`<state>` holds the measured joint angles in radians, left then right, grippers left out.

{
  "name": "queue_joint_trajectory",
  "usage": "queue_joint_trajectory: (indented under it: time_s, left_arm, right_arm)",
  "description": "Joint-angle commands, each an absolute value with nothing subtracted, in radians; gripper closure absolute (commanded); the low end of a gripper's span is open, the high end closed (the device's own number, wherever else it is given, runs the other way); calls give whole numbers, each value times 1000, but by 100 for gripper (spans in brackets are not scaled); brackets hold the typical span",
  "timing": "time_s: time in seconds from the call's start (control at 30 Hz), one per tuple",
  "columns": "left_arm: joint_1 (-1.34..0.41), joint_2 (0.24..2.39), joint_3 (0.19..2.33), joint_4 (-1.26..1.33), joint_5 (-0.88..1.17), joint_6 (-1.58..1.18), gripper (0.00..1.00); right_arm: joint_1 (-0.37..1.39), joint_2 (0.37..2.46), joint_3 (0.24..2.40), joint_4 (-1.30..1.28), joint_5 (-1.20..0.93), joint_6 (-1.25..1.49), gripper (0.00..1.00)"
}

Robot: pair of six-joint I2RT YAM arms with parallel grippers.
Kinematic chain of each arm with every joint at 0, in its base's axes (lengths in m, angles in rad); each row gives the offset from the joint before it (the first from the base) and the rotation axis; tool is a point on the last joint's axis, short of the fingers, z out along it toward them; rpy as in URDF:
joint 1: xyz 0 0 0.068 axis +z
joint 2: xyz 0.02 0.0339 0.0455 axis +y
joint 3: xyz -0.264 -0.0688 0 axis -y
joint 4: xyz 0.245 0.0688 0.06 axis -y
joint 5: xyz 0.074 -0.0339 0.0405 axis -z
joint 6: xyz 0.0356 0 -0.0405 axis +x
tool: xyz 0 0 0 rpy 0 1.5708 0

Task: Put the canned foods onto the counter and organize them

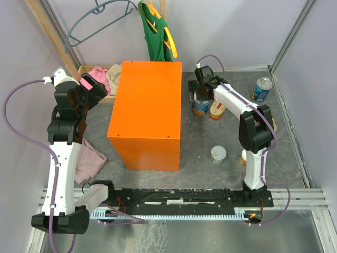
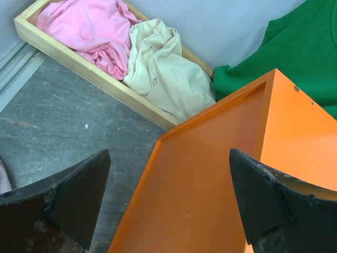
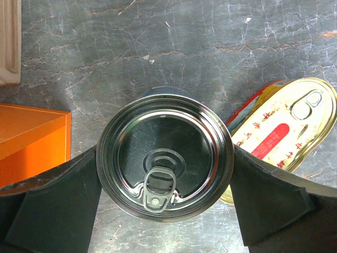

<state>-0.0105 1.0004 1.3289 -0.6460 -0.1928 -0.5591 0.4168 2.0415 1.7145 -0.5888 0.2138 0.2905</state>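
A tall blue-labelled can [image 3: 164, 163] stands on the table with its silver pull-tab top facing my right wrist camera. My right gripper [image 3: 164, 176] is open and straddles it, one finger close against each side; the rim hides whether they touch. A flat oval yellow-red tin [image 3: 281, 129] lies just right of it. In the top view this can [image 1: 200, 105] and tin [image 1: 217, 110] sit right of the orange counter [image 1: 147, 113]. A second blue can [image 1: 260, 88] stands far right and a white-lidded can [image 1: 218, 154] nearer. My left gripper [image 2: 168, 200] is open and empty beside the counter [image 2: 210, 174].
A wooden tray of pink and cream clothes [image 2: 79, 66] sits behind the counter's left side. A green shirt [image 1: 155, 34] hangs on a hanger at the back. Pink cloth [image 1: 89, 161] lies by the left arm. Another small can [image 1: 243, 157] shows partly behind the right arm.
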Motion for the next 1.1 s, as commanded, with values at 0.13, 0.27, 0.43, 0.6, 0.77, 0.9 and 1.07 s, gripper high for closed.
queue_joint_trajectory:
  time_s: [0.13,0.27,0.43,0.6,0.77,0.9,1.07]
  left_arm:
    - [-7,974,1301,-571,-215,-582,1]
    - [-7,974,1297,-561,-211,-593,1]
    - [-7,973,1293,-554,-206,-601,1]
    - [-7,962,1292,-553,-216,-602,1]
    - [-7,963,1292,-545,-209,-618,1]
    - [-6,967,1298,-540,-205,-627,1]
    - [-7,975,1309,-540,-205,-635,1]
  right_arm:
    - [419,1943,1745,-592,210,279,99]
    - [418,1916,1760,-602,216,289,99]
    - [418,1889,1756,-610,221,299,99]
    - [418,1844,1719,-602,227,306,99]
    - [420,1785,1677,-592,232,310,99]
    - [420,1718,1681,-603,236,304,99]
    - [422,1644,1733,-645,232,298,99]
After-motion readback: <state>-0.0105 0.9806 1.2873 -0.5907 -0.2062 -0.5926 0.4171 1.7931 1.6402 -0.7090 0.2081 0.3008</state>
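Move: The tall blue can is already between the right hand's pads, its middle about 3 cm below them; where it is bound isn't clear yet. The oval tin lies some 8 cm right and 2 cm ahead of the hand, and the other blue can about 27 cm right and 7 cm ahead. The orange cabinet is centred roughly 20 cm left and 10 cm back. From the left hand, the tall can is about 38 cm right, 15 cm ahead, 28 cm below. Keeping its pinch on the tall blue can, the right hand first eases back a couple of centimetres, nearly level, then climbs ever faster while still drawing back. It ends about 7 cm higher and 4.5 cm nearer the base, some 2 cm to the right, away from the orange cabinet; the fingers hold their gap and the wrist barely tilts. ##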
